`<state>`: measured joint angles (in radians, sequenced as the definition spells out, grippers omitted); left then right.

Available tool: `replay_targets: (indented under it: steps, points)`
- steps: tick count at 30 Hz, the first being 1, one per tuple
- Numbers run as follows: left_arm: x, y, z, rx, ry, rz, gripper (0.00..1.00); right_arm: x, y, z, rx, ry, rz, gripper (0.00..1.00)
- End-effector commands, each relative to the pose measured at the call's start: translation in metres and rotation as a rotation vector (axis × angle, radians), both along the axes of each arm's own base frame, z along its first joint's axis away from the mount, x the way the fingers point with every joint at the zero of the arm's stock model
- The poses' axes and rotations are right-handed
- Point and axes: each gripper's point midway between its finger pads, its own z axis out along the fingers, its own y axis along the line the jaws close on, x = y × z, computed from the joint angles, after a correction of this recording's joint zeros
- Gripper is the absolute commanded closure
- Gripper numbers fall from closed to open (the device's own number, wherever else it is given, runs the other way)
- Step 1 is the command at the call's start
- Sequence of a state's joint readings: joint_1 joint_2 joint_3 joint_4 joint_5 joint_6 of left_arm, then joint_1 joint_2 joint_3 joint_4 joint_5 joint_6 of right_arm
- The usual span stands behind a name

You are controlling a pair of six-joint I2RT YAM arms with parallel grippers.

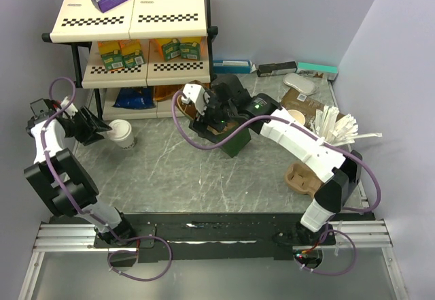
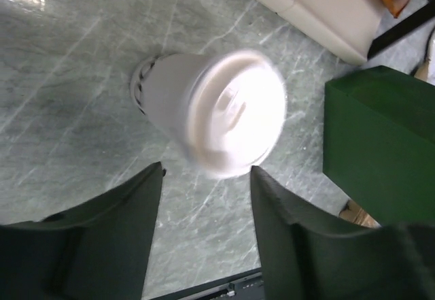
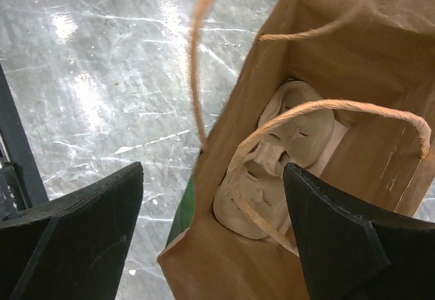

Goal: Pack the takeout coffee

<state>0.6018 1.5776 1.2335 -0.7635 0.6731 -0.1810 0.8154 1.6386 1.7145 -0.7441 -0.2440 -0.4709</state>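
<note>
A white takeout coffee cup [image 1: 122, 133] with a white lid stands on the table at the left, below the shelf. My left gripper [image 1: 100, 128] is just left of it. In the left wrist view the cup [image 2: 224, 113] looks blurred and lies just past the open left gripper [image 2: 207, 169], with nothing between the fingers. A second, lidless cup [image 1: 296, 118] stands at the right. My right gripper [image 1: 207, 113] hangs open over the green paper bag [image 1: 228, 137]. In the right wrist view it [image 3: 212, 169] straddles the bag's near wall [image 3: 224, 259], and a pulp cup tray [image 3: 272, 171] lies inside.
A three-tier shelf [image 1: 129, 14] with snack packs stands at the back left. A holder of white sticks [image 1: 336, 126] and a brown pulp tray [image 1: 302, 177] sit at the right. Boxes [image 1: 275, 69] line the back wall. The bag's twine handles [image 3: 197, 55] arch up near my right fingers.
</note>
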Motion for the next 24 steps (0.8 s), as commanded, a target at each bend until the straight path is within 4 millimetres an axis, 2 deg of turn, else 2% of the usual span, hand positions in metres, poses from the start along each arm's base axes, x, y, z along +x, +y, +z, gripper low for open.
replay_targets:
  steps: [1,3,5,9,10,12,13,15,16,17,18,19,20,22,24]
  points:
    - [0.003,0.009,0.01,0.058,-0.033,0.024,0.39,-0.003,0.006,0.015,0.026,-0.03,0.013,0.11]
    - [0.003,0.012,0.022,0.09,-0.054,0.026,0.25,-0.003,0.009,0.012,0.027,-0.023,0.014,0.11]
    - [0.002,0.013,0.044,0.143,-0.107,0.026,0.24,-0.002,0.01,0.008,0.02,-0.019,0.013,0.11]
    - [0.009,0.016,0.108,0.28,-0.307,0.009,0.2,-0.003,0.015,0.003,0.002,-0.009,0.019,0.16]
    - [0.009,0.011,0.125,0.303,-0.366,-0.005,0.17,-0.004,0.017,0.005,0.003,-0.012,0.022,0.19]
    - [0.013,0.004,0.147,0.356,-0.457,-0.056,0.16,-0.003,0.018,0.003,-0.008,-0.025,0.021,0.25]
    - [0.015,-0.009,0.155,0.368,-0.494,-0.103,0.15,-0.002,0.018,-0.001,-0.028,-0.033,0.015,0.3]
    - [0.016,-0.02,0.162,0.403,-0.523,-0.154,0.15,-0.001,0.017,-0.004,-0.064,-0.047,0.015,0.35]
    - [0.016,-0.032,0.166,0.404,-0.546,-0.188,0.15,0.0,0.017,-0.008,-0.084,-0.046,0.013,0.47]
    - [0.016,-0.041,0.169,0.397,-0.565,-0.221,0.15,-0.002,0.013,-0.011,-0.103,-0.035,0.017,0.53]
    - [0.016,-0.048,0.169,0.409,-0.579,-0.257,0.15,-0.003,0.012,-0.008,-0.106,-0.046,0.028,0.6]
    - [0.016,-0.062,0.172,0.411,-0.603,-0.304,0.15,-0.005,0.01,-0.001,-0.099,-0.059,0.04,0.71]
    - [0.015,-0.071,0.175,0.435,-0.64,-0.361,0.15,-0.008,0.007,0.002,-0.103,-0.066,0.052,0.76]
    - [0.014,-0.091,0.185,0.441,-0.706,-0.438,0.14,-0.015,0.003,0.018,-0.09,-0.108,0.094,0.83]
    - [0.008,-0.111,0.195,0.418,-0.789,-0.549,0.14,-0.027,-0.001,0.034,-0.06,-0.116,0.172,0.85]
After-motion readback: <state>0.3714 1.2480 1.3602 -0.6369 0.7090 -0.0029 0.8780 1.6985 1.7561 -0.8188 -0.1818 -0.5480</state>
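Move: The paper bag's near-left wall stands between the right hand's open fingers, its rim roughly level with them; the bag's middle is about 6 cm ahead, 2 cm right and 10 cm below. The cup carrier lies inside, some 7 cm ahead, 2 cm right and 19 cm down. From the left hand the bag is about 36 cm right and 5 cm ahead, at its height; the coffee cup stands 2 cm ahead, 5 cm right and 5 cm lower. The paper bag's near-left wall gets pinched near its rim as the right hand sinks about 2 cm, tips a little further down and closes its wide-open fingers. The coffee cup is left behind: the left hand, already letting go, opens fully, climbs some 16 cm while its fingers tilt up about 30 degrees, then swings about 8 cm right and clockwise towards the bag. ##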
